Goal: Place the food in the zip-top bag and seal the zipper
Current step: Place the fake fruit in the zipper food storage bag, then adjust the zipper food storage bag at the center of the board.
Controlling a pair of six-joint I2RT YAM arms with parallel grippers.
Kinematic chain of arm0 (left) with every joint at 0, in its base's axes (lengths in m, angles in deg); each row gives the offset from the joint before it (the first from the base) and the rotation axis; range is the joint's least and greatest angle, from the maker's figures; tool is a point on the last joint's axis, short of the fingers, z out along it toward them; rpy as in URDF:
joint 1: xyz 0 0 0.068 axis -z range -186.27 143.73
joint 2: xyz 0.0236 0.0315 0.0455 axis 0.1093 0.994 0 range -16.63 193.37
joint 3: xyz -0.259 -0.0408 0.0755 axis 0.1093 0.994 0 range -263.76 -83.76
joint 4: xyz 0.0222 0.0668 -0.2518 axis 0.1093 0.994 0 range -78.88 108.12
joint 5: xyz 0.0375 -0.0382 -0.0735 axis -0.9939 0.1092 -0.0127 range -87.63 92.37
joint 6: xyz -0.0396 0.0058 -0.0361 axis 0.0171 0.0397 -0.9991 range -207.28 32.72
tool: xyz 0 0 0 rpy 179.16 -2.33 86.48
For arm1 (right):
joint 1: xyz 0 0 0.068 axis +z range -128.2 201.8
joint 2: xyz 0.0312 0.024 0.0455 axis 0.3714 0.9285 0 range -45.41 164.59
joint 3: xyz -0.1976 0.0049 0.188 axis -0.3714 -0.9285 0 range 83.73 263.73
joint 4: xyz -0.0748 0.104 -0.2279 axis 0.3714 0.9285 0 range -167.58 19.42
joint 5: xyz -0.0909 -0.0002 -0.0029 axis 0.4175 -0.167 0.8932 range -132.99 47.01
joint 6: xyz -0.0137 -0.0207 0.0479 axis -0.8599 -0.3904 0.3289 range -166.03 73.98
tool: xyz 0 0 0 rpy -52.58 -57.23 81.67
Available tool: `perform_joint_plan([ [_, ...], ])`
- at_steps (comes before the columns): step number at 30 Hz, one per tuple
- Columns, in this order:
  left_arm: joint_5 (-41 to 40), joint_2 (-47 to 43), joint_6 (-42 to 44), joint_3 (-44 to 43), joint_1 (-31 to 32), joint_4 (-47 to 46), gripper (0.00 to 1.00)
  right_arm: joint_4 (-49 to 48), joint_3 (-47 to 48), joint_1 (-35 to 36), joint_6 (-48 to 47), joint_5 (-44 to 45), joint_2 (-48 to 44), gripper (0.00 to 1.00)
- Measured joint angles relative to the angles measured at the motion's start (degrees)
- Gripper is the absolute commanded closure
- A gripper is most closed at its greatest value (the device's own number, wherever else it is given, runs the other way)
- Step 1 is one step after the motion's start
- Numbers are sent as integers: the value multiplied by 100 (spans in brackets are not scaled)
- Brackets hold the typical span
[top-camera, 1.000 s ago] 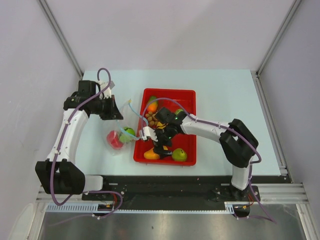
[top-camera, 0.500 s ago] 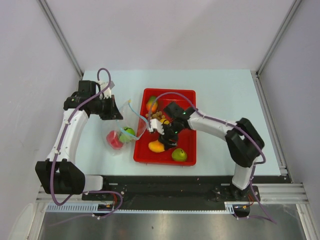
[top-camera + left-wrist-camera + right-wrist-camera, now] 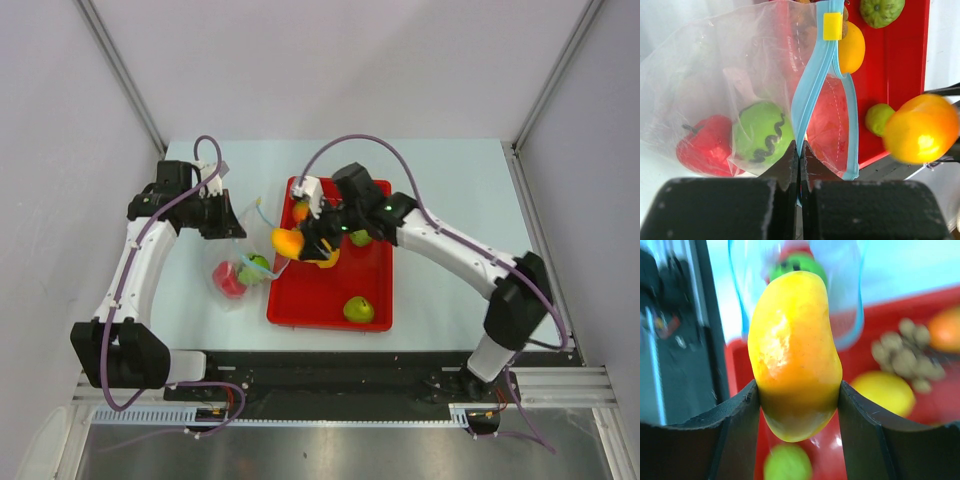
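The clear zip-top bag point(image 3: 243, 262) lies left of the red tray, with a red piece point(image 3: 705, 146) and a green round fruit point(image 3: 760, 132) inside. My left gripper point(image 3: 800, 150) is shut on the bag's edge at the light-blue zipper point(image 3: 812, 85), holding the mouth up and open. My right gripper point(image 3: 797, 405) is shut on an orange-yellow mango point(image 3: 792, 350), which hangs above the tray's left rim by the bag's mouth point(image 3: 287, 241). A lemon point(image 3: 885, 390), brown nuts point(image 3: 905, 352) and a green fruit point(image 3: 358, 309) rest in the tray.
The red tray point(image 3: 375, 275) stands mid-table, right of the bag. It also holds a second mango point(image 3: 301, 211) and another green fruit point(image 3: 361, 237) at its far end. A yellow slider point(image 3: 832, 26) sits on the zipper. Purple cables loop over both arms.
My right gripper closed on the mango at the tray's near end, then lifted it up and left to the bag's mouth. The left arm and the bag have stayed still.
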Motion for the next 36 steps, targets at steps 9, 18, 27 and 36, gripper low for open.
perform_joint_plan([
  [9, 2, -50, -52, 31, 0, -17, 97, 79, 1969, 374, 1672, -63, 2111, 100],
  [18, 17, -321, -90, 216, 2, -72, 97, -76, 2527, 463, 2522, 96, 2721, 37],
  [27, 127, -345, -125, 291, 2, -105, 97, -249, 2623, 664, 2649, -52, 2691, 17],
  [36, 278, -345, -125, 291, 2, -109, 97, -391, 1403, -22, 2227, -116, 1353, 18],
])
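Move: The papaya is already gripped in the right hand; the bag's open mouth lies about 8 cm to that hand's left, 3 cm ahead and some 7 cm lower. Inside the bag, the watermelon is roughly 14 cm left, 3 cm ahead and 17 cm below; the lemon in the tray is some 6 cm ahead, 3 cm right and equally low. From the left hand, the mouth is about 6 cm right, 1 cm ahead and 6 cm down. The right fingers, still gripping the papaya, carry it leftward into the bag's mouth, about 13 cm across while sinking some 4 cm and easing forward, the wrist rolling about 20 degrees. They then open and let go, and the empty hand backs out rightward and up, around 7 cm. The left hand keeps the zipper edge pinched, giving back only slightly. ##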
